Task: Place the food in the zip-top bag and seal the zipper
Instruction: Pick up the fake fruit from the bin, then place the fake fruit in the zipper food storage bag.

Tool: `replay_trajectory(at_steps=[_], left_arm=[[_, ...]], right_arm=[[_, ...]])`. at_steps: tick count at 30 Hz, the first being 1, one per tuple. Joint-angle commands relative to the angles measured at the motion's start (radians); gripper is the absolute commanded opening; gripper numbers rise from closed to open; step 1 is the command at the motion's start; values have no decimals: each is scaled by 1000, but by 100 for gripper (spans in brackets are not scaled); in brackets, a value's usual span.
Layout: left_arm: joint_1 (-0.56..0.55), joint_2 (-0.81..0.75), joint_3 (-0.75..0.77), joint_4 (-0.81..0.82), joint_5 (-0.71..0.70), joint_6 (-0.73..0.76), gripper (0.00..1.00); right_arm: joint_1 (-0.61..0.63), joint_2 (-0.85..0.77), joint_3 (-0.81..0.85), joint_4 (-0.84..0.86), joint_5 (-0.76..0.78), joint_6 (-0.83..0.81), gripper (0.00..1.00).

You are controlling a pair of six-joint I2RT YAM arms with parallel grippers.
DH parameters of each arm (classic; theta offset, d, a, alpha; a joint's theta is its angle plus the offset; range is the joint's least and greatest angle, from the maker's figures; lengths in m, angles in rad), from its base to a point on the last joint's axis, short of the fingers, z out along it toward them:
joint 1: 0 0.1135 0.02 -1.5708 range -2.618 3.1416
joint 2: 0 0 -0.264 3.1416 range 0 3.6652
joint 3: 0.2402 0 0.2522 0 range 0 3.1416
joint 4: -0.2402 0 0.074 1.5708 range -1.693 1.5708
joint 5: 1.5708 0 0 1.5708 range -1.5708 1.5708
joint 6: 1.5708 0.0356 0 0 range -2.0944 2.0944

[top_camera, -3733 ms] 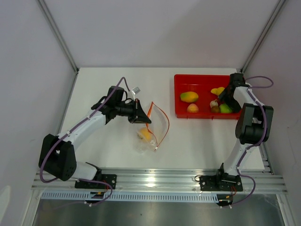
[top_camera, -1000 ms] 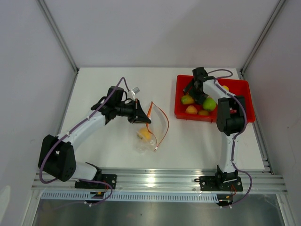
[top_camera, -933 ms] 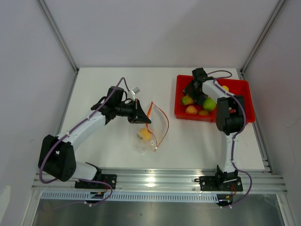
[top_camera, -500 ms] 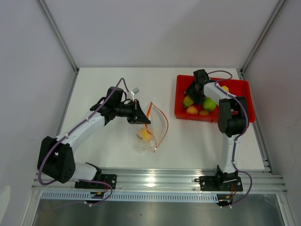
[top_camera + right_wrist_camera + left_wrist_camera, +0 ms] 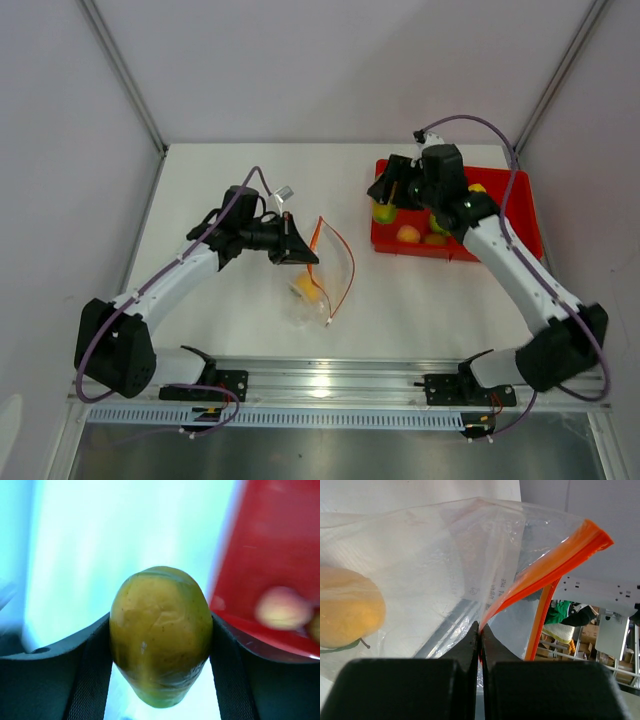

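Note:
The clear zip-top bag (image 5: 335, 275) lies mid-table with its mouth held up. My left gripper (image 5: 303, 256) is shut on the bag's mouth edge at the orange-red zipper (image 5: 347, 252). In the left wrist view the left gripper (image 5: 480, 630) pinches the zipper (image 5: 545, 565) and the mouth gapes. A yellow-orange fruit (image 5: 310, 287) lies inside the bag (image 5: 435, 555), showing in that view as a yellow-orange fruit (image 5: 347, 607) at the left. My right gripper (image 5: 385, 205) is shut on a yellow-green mango (image 5: 160, 635), raised over the red tray's left edge.
The red tray (image 5: 520, 215) sits at the back right. It holds more food: a peach-coloured fruit (image 5: 408, 234), a green apple (image 5: 441, 223) and a yellow fruit (image 5: 477, 188). The tray's red floor (image 5: 280, 555) fills the right of the right wrist view.
My right gripper has narrowed onto the mango and lifted it out of the tray, toward the left. The left gripper and the bag have stayed put.

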Motion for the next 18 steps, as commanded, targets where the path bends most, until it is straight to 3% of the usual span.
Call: replay_trajectory(at_steps=[1, 4, 9, 18], left_arm=[[-8, -22, 6, 32, 23, -8, 0], [-8, -17, 9, 35, 29, -10, 1], [-8, -8, 18, 38, 37, -14, 1], [-14, -3, 37, 28, 48, -17, 1]], right_arm=[[94, -222, -106, 39, -80, -110, 2], [198, -322, -165, 82, -147, -147, 2], [438, -405, -228, 103, -70, -222, 4], [565, -333, -283, 215, 4, -261, 6]])
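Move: The bag's open mouth lies about 18 cm back, 14 cm to the left and some 5 cm below the right hand, which already holds the mango. The orange fruit in the bag is roughly 20 cm back, 22 left and 18 below; the peach in the bin about 1 cm ahead, 11 right and 20 below. From the left hand, still pinching the bag's edge, the mouth is some 6 cm right, 2 back and 3 below. The right hand swings the held mango back 20 cm and left to the bag mouth, arcing up, then down. ##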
